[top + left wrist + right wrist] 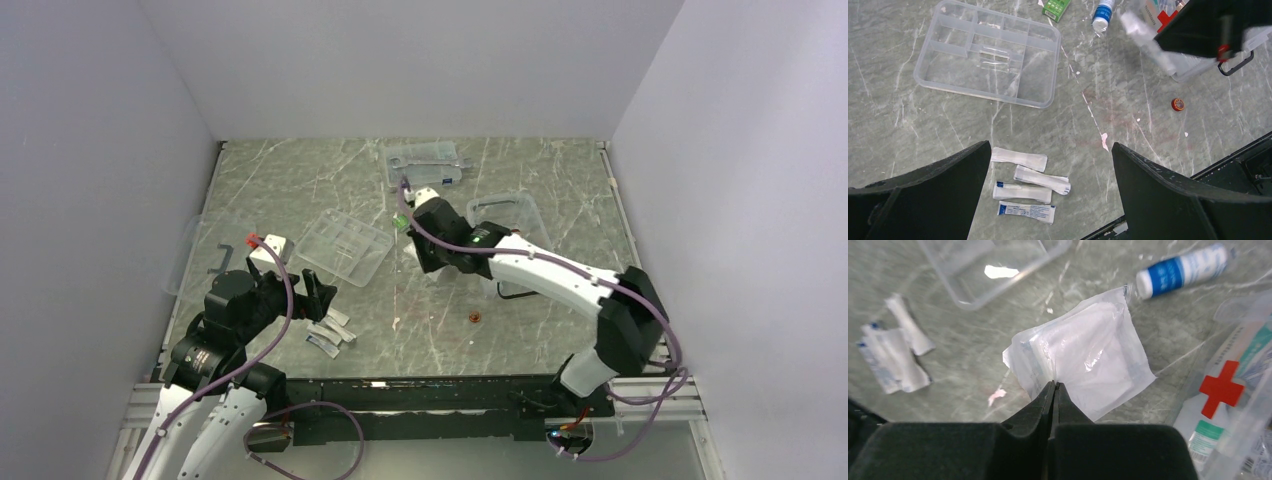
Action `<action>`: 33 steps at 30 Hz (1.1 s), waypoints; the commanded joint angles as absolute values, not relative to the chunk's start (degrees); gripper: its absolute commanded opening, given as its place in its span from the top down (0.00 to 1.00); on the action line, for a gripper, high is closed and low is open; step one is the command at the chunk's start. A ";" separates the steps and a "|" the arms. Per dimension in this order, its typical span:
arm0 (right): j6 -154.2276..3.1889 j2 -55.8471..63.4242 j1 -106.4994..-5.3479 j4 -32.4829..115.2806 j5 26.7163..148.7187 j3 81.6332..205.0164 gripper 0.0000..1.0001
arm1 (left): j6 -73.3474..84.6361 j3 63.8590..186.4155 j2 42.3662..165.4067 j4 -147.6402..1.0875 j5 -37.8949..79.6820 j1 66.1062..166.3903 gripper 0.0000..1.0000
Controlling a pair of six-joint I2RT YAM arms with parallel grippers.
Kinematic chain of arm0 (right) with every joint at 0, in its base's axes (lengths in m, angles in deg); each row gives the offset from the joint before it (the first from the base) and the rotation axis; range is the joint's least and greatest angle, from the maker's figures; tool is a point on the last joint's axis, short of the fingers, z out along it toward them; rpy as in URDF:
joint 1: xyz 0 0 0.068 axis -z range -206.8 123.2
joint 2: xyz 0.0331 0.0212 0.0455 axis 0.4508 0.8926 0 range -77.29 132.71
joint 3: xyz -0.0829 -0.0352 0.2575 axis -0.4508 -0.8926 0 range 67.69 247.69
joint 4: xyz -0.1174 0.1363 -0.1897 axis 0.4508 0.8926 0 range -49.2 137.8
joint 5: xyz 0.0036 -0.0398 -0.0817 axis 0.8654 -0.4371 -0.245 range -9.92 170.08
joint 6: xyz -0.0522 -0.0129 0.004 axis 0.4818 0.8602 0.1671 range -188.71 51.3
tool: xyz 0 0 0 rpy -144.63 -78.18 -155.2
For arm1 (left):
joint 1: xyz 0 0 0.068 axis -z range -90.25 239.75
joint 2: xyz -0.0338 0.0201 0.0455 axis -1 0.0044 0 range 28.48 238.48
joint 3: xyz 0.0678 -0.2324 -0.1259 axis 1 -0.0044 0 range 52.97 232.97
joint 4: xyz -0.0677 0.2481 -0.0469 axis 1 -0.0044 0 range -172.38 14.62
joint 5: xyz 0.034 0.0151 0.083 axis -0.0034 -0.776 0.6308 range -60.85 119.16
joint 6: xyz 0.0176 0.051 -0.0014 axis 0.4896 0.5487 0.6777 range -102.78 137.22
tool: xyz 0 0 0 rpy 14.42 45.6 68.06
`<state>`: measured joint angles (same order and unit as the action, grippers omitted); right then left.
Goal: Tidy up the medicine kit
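My right gripper (1054, 384) is shut on the edge of a clear plastic packet (1083, 355) with a white pad inside, held above the table. Just to its right stands the medicine kit box (1220, 387) with its red cross. A blue-and-white bottle (1180, 270) lies beyond the packet. The clear divided tray (988, 60) sits empty near the table's middle. My left gripper (1050, 146) hangs open above several flat white packets (1030, 187). The black-handled clear lid (205, 255) lies at the far left.
A small green box (1055, 7) lies by the tray's far corner. A small red cap (1177, 104) rests near the front edge. A flatter clear case with metal tools (425, 165) sits at the back. The right arm (540, 265) crosses over the kit box.
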<state>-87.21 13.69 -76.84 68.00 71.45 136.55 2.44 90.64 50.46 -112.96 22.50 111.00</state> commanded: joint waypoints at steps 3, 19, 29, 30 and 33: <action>-88.09 4.58 -76.67 70.08 69.70 141.24 1.00 | 1.75 92.78 50.75 -111.43 21.69 111.15 0.01; -83.25 -0.93 -69.03 72.20 59.48 143.20 1.00 | 1.66 92.67 50.21 -111.42 21.51 111.11 0.01; -84.35 1.42 -58.77 67.95 65.56 139.09 1.00 | 1.62 92.78 50.44 -111.42 21.41 111.11 0.01; -84.28 1.98 -57.93 67.63 65.89 138.62 1.00 | 1.62 92.78 50.37 -111.42 21.43 111.13 0.01; -84.50 3.32 -55.45 65.51 67.06 136.55 1.00 | 1.62 92.63 49.96 -111.34 21.53 111.16 0.01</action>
<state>-84.28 1.84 -58.30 69.80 65.05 138.45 2.44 90.64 50.44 -112.96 22.35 111.00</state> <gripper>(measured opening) 0.007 0.986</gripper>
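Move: The right hand already holds the white packet roughly 10 cm above the table. The clear kit box it is bound for has its middle about 20 cm to the right, 9 cm ahead and 7 cm lower. On the table, the blue-and-white bottle lies some 13 cm ahead and 5 cm right, the green carton 18 cm ahead and 3 cm left. From the idle left hand the box is about 42 cm right, 18 cm ahead and 15 cm below. Straight up first by about 11 cm, the right hand lifts the packet higher, then swings right and forward, away from the tray side, to the box's left part, sinking slightly at the end. On the way the wrist turns some 20 degrees clockwise and the fingertips tip upward a little; the shut fingers keep their pinch on the packet's edge. ##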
